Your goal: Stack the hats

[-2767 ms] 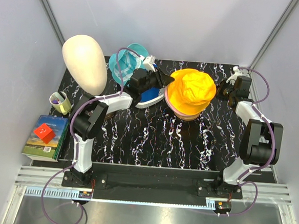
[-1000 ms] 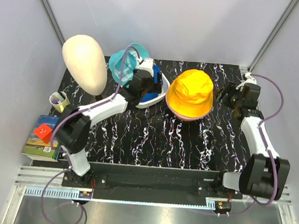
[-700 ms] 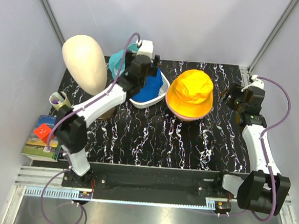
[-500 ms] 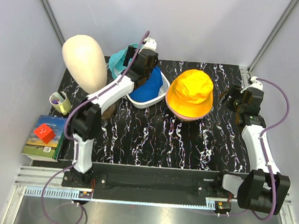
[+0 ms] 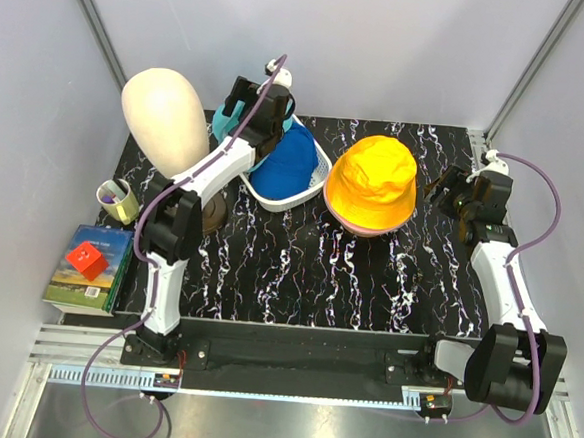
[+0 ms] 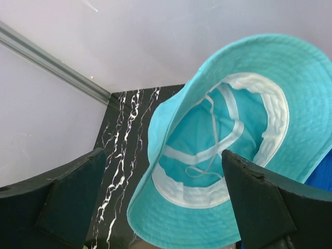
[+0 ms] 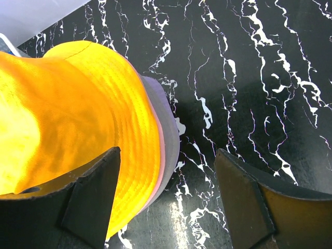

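Note:
An orange-yellow hat (image 5: pixel 375 180) tops a pile at mid-table, over a pink hat's thin brim (image 7: pixel 158 155) and a lavender hat's brim (image 7: pixel 171 148). My right gripper (image 5: pixel 442 189) is open just right of this pile, its jaws level with the brims (image 7: pixel 167 155) and holding nothing. A royal-blue hat (image 5: pixel 288 161) lies in a white basket (image 5: pixel 318 181). A teal hat (image 6: pixel 233 135) lies behind it at the back edge, its white-lined inside facing up. My left gripper (image 5: pixel 246 98) hovers wide open over the teal hat (image 6: pixel 163 171), empty. The black cap is out of view.
A cream mannequin head (image 5: pixel 167 120) stands at the back left, close to my left arm. A striped cup (image 5: pixel 118 200) and a book (image 5: pixel 92 283) with a red cube (image 5: pixel 87 260) sit at the left edge. Grey walls close in behind the table.
My left gripper has swung from over the basket back and left to the teal hat, opening wider. The right gripper has stayed by the pile's right side.

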Action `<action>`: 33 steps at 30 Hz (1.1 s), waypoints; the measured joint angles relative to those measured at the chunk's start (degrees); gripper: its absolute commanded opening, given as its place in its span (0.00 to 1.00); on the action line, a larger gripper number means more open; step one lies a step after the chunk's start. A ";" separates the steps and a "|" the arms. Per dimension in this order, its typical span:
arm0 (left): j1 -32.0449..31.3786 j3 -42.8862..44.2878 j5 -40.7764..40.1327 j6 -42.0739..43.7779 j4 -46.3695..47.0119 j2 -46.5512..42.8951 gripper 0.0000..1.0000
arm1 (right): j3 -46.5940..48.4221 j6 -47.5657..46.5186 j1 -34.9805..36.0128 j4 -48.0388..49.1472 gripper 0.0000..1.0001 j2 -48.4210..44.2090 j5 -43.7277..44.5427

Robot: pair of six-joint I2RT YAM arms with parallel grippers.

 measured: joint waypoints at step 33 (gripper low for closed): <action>-6.27 -1.05 7.72 1.97 3.23 -17.05 0.00 | 7.08 -0.68 0.15 -2.19 0.81 -12.76 -4.61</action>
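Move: The teal hat lies tipped over the basket's far end, its middle about 4 cm right, 2 cm ahead and 8 cm below the left hand. The blue hat in the basket is some 9 cm right and 9 cm back, 14 cm down; the tan head form about 10 cm left and 18 cm back. From the right hand, the teal hat is roughly 41 cm left, 19 cm ahead and 4 cm lower. Left hand dips 5 cm, pinches the teal brim, lifts 20 cm, drawing back and right; open right hand rises. ##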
